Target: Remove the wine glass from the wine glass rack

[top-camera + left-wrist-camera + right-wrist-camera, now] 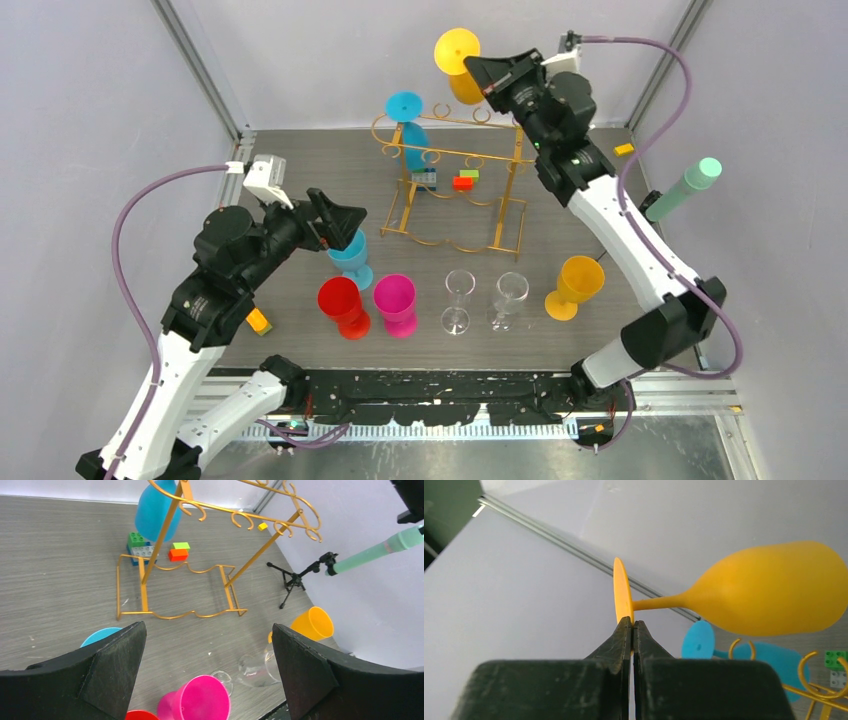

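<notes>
My right gripper (480, 70) (632, 623) is shut on the flat foot of a yellow-orange wine glass (466, 86) (774, 595). The glass is held upside down in the air, above and behind the middle of the gold wire wine glass rack (460, 124) (144, 592), free of its hooks. A blue wine glass (414, 146) (152, 510) (774, 657) hangs upside down at the rack's left end. My left gripper (345, 225) (208, 630) is open and empty, hovering over the cups in front of the rack, to its left.
In front of the rack stand a blue cup (350, 258), a red cup (340, 300), a pink cup (395, 298), two clear glasses (458, 295) and an orange goblet (578, 282). Toy bricks (440, 180) lie behind the rack. A mint cylinder (685, 190) juts in at the right.
</notes>
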`<action>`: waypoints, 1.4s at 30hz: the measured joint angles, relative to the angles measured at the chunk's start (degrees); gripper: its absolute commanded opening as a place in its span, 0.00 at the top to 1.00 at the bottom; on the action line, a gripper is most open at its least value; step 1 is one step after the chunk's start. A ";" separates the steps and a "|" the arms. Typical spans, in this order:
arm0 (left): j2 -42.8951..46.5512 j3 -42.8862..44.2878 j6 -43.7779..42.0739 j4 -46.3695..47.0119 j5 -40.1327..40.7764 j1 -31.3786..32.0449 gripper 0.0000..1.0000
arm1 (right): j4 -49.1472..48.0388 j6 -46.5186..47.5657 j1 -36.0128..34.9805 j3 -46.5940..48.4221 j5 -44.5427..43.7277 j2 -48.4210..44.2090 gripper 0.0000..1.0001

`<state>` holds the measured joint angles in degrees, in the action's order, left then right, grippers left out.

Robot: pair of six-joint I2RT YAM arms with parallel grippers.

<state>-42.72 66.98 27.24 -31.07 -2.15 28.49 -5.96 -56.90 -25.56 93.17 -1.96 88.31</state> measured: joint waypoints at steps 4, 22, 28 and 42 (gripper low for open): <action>-0.66 -0.11 3.13 1.90 -1.33 0.00 0.00 | -0.04 -0.70 0.04 -0.48 2.23 -5.66 1.00; -17.20 -10.43 48.09 42.49 -16.48 0.00 0.00 | -6.54 -23.67 0.04 -18.78 15.65 -28.70 1.00; -21.07 -10.43 54.80 52.02 -17.51 0.00 0.00 | -10.03 -31.87 0.04 -24.65 18.60 -29.99 1.00; -24.96 -9.79 57.59 61.68 -18.80 -0.37 0.07 | -9.70 -37.24 0.04 -27.34 19.21 -35.21 1.00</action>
<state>-67.68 57.19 84.84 30.61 -20.95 28.12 -15.66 -94.15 -25.52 65.82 17.26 53.10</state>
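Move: My right hand already holds the yellow glass by its foot, mouth down and clear of the rack; its middle is about 4 cm ahead, 1 cm left and 8 cm below that hand. My open left gripper waits 28 cm back, 24 cm left and 10 cm below the right hand. From my left hand the yellow glass is some 32 cm ahead and 23 cm right, 2 cm higher; the hanging blue glass is 30 cm ahead, 13 cm right and 8 cm lower. I keep my right fingers shut on the yellow glass's foot and draw it back about 22 cm towards my left hand, rising first, then dipping a little, while rolling and turning the wrist so the bowl swings left. My left hand comes to meet it, right and also forward and up, rolling some 50 degrees, fingers staying wide open and ending pointed right and upward at the bowl's mouth. ##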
